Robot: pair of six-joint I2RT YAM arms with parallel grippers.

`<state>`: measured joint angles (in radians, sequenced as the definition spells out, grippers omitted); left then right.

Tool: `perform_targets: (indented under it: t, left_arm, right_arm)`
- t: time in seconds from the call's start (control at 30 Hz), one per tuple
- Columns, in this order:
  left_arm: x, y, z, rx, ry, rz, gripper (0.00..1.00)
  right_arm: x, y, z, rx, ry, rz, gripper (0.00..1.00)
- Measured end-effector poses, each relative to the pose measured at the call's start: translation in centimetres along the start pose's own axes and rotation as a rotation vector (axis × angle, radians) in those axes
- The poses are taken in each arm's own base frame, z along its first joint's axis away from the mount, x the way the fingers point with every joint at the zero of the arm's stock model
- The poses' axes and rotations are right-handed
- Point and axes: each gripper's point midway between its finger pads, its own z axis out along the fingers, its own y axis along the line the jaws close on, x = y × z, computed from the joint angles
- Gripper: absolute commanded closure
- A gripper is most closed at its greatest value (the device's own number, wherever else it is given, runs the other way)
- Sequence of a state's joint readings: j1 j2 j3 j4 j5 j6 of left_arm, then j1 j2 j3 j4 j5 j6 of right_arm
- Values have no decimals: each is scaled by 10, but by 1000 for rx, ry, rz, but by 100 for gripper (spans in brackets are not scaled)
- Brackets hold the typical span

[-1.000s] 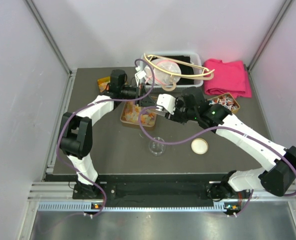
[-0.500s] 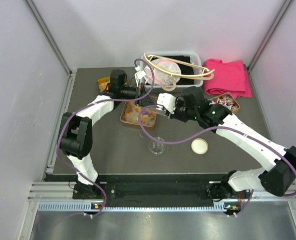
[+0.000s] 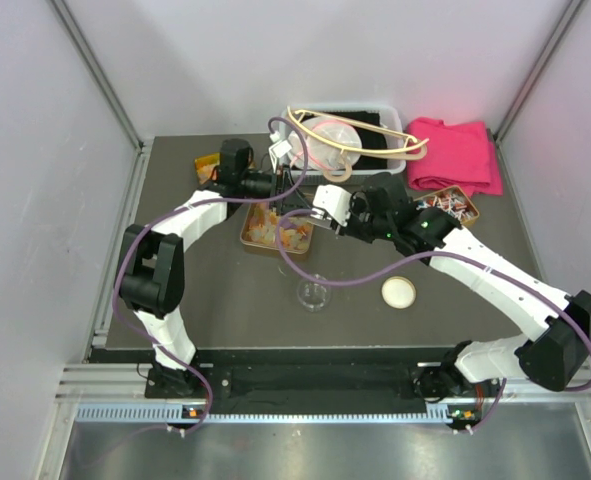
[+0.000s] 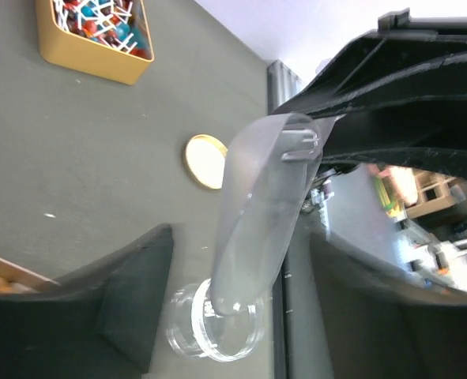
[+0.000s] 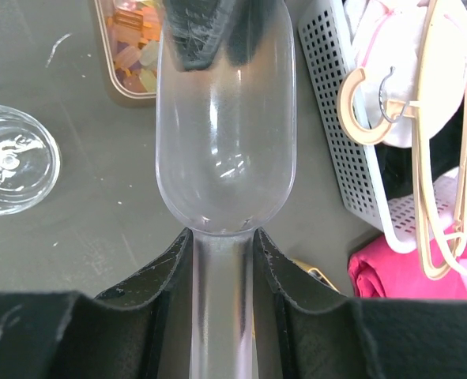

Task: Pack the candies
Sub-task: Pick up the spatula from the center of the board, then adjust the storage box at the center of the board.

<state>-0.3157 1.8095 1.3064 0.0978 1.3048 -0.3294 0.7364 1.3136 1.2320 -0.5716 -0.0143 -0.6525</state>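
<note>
The candies (image 3: 291, 235) are orange, yellow and pale gummies in a gold tin (image 3: 249, 238); they also show at the top of the right wrist view (image 5: 132, 49). A clear plastic scoop (image 5: 225, 134) hangs above the table by that tin. My right gripper (image 5: 223, 237) is shut on the scoop's handle. My left gripper (image 4: 241, 268) stands open around the scoop's bowl (image 4: 261, 213), its fingers apart from it on both sides. In the top view the two grippers meet at the tin's far right corner, left (image 3: 293, 203) and right (image 3: 313, 213).
A small clear jar (image 3: 313, 294) stands in front of the tin, its round lid (image 3: 398, 292) to the right. A second gold tin (image 3: 451, 205) holds wrapped sweets. A white basket (image 3: 377, 108) with a wooden hanger (image 3: 347, 135) and a pink cloth (image 3: 457, 155) sit at the back.
My left gripper has opened off the scoop, and my right gripper has closed on its handle. Both arms have barely shifted.
</note>
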Motion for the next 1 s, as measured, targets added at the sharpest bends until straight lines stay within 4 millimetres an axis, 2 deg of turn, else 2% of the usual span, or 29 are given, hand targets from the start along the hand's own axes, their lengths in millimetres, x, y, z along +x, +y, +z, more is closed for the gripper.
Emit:
perform_targets:
  t: [0.1, 0.27, 0.33, 0.43, 0.57, 0.67, 0.8, 0.9, 1.0]
  left_arm:
    - [-1, 0, -2, 1, -2, -8, 1]
    - [-10, 14, -15, -32, -28, -25, 1]
    - [-21, 29, -31, -83, -57, -26, 1]
    - [-38, 55, -67, -213, -109, -18, 1]
    - [-46, 90, -113, -430, -141, 28, 1]
    - [-27, 114, -127, -571, -101, 19, 1]
    - [21, 137, -130, -721, 8, -43, 1]
    - [57, 144, -132, -787, 81, -89, 1]
    - [66, 144, -134, -840, 109, -84, 1]
  right_arm:
    - [2, -2, 0, 12, 13, -1, 100]
    - [6, -5, -1, 27, 30, -2, 100]
    - [8, -5, -2, 32, 41, -5, 100]
    - [11, -7, -3, 41, 57, -16, 100]
    - [14, -11, -4, 59, 79, -35, 100]
    - [10, -19, -5, 83, 86, -43, 100]
    - [1, -28, -9, 108, 71, -45, 100]
    - [-4, -33, -13, 121, 61, -43, 100]
    - [-3, -32, -13, 119, 65, -41, 100]
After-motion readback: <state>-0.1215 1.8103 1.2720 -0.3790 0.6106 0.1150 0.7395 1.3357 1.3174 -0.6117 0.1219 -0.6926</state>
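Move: The candy tray, next for the left hand, sits about 8 cm to its left, 6 cm ahead and 16 cm below. From that hand, the round glass jar is 11 cm back and 2 cm right, the gummy box 18 cm ahead and 24 cm left. The right hand, already holding the spatula, has the tray 20 cm left and 9 cm ahead, 16 cm below; the white basket is 28 cm ahead, 2 cm left. The right fingers keep their pinch on the spatula's neck, drawing it slightly right, then lifting it a couple of centimetres and forward. The left hand, already letting go, finishes opening wide and swings left and forward away from the spatula, then drops some 13 cm while easing back over the candy tray, its fingers turning about 50 degrees from sideways to slant forward, right and down. ##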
